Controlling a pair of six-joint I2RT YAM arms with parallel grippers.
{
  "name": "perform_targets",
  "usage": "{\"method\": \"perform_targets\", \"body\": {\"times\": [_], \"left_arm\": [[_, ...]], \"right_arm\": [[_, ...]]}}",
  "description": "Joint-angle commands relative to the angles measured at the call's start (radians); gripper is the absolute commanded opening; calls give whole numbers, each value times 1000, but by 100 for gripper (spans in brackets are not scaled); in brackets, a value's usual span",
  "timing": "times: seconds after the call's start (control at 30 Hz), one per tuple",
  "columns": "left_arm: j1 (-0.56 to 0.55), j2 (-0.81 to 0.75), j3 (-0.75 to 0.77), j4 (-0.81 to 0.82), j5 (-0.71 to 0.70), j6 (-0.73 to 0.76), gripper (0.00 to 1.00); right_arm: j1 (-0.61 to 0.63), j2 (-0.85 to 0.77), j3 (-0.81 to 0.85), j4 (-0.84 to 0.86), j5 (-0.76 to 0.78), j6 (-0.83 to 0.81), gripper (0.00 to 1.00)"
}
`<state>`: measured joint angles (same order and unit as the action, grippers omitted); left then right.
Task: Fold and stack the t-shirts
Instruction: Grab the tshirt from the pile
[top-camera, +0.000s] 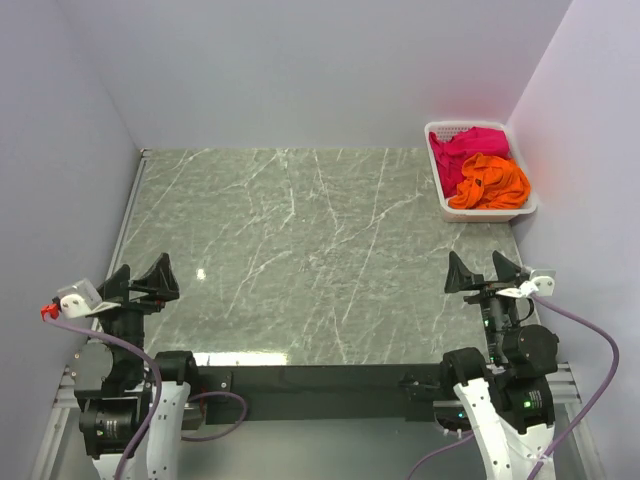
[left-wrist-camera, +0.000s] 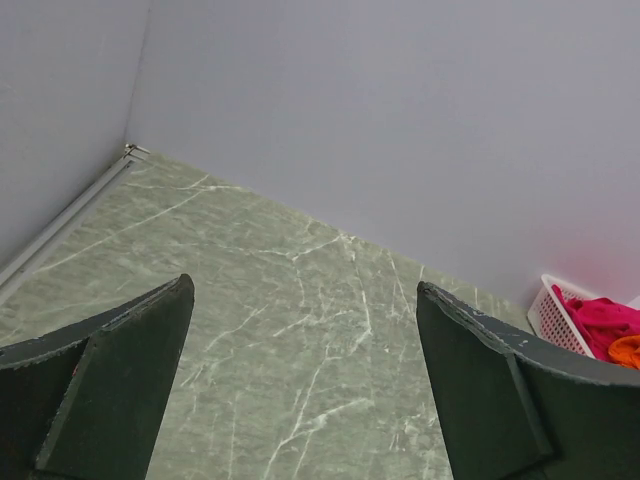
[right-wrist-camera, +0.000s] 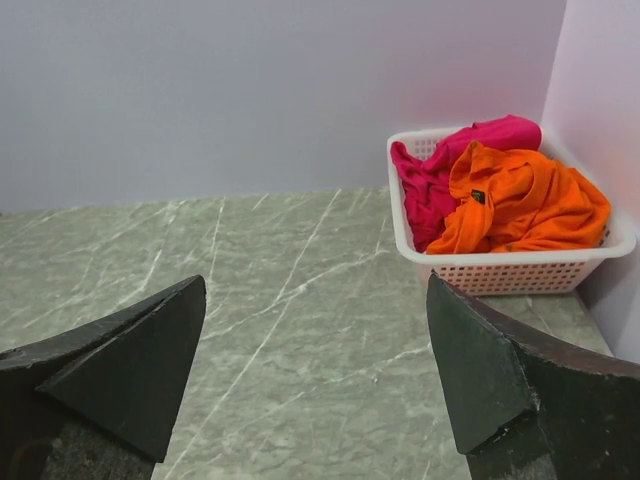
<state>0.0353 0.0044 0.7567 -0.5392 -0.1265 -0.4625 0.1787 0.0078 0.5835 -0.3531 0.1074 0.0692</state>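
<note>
A crumpled bright orange t-shirt (top-camera: 490, 182) and a magenta-pink t-shirt (top-camera: 465, 150) lie bundled in the white slotted basket (top-camera: 437, 165) at the back right of the table. Both also show in the right wrist view, the orange one (right-wrist-camera: 525, 200) in front of the pink one (right-wrist-camera: 430, 185). In the left wrist view the pink one (left-wrist-camera: 605, 320) and a bit of the orange one (left-wrist-camera: 627, 350) show at the far right. My left gripper (top-camera: 141, 279) is open and empty at the near left. My right gripper (top-camera: 482, 270) is open and empty at the near right, well short of the basket.
The green marble-patterned tabletop (top-camera: 300, 250) spreads between the arms and the back wall. Grey walls close in the left, back and right sides. The basket (right-wrist-camera: 500, 268) sits against the right wall. Cables hang off both arms near the front edge.
</note>
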Motion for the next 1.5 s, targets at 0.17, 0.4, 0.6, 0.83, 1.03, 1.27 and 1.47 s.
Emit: {"method": "perform_targets", "body": {"times": [0.17, 0.4, 0.6, 0.83, 1.03, 1.27, 1.47], "left_arm": [[5, -71, -26, 51, 4, -15, 99], [5, 55, -118, 151, -28, -70, 100], [2, 118, -204, 214, -35, -73, 99], [-9, 135, -272, 289, -12, -19, 100], [-28, 92, -289, 311, -2, -8, 100], [-84, 65, -293, 320, -1, -4, 98], [-95, 57, -293, 318, 4, -5, 97]], "right_arm": [[-1, -100, 22, 8, 103, 70, 97], [-2, 348, 165, -7, 149, 227, 98], [-2, 769, 442, -96, 199, 277, 98], [-47, 1191, 791, -245, 344, 331, 100], [-206, 1483, 1009, -276, 281, 357, 93], [-324, 1647, 1014, -178, 180, 400, 75], [-372, 1750, 948, -90, 118, 397, 73]]}}
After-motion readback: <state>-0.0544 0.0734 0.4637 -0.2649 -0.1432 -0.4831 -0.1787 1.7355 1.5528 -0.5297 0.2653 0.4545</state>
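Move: The orange t-shirt, bunched on the near-right of the pile in the basket, lies roughly 36 cm ahead of the right hand, 17 cm to its right and 22 cm below. The magenta t-shirt is about 7 cm beyond the orange one and 6 cm to its left; the white basket's middle is some 39 cm ahead and 14 cm right of this hand. From the left hand, the orange t-shirt lies about 39 cm forward and 75 cm to the right. To the orange t-shirt the right hand sweeps forward nearly 30 cm, level at first, then swings right and sinks about 12 cm over the basket's near-left part, tipping down some 50 degrees and turning clockwise while its open fingers narrow to about three-quarters. The left hand, empty, goes forward and down over bare table, then comes back up a little. ##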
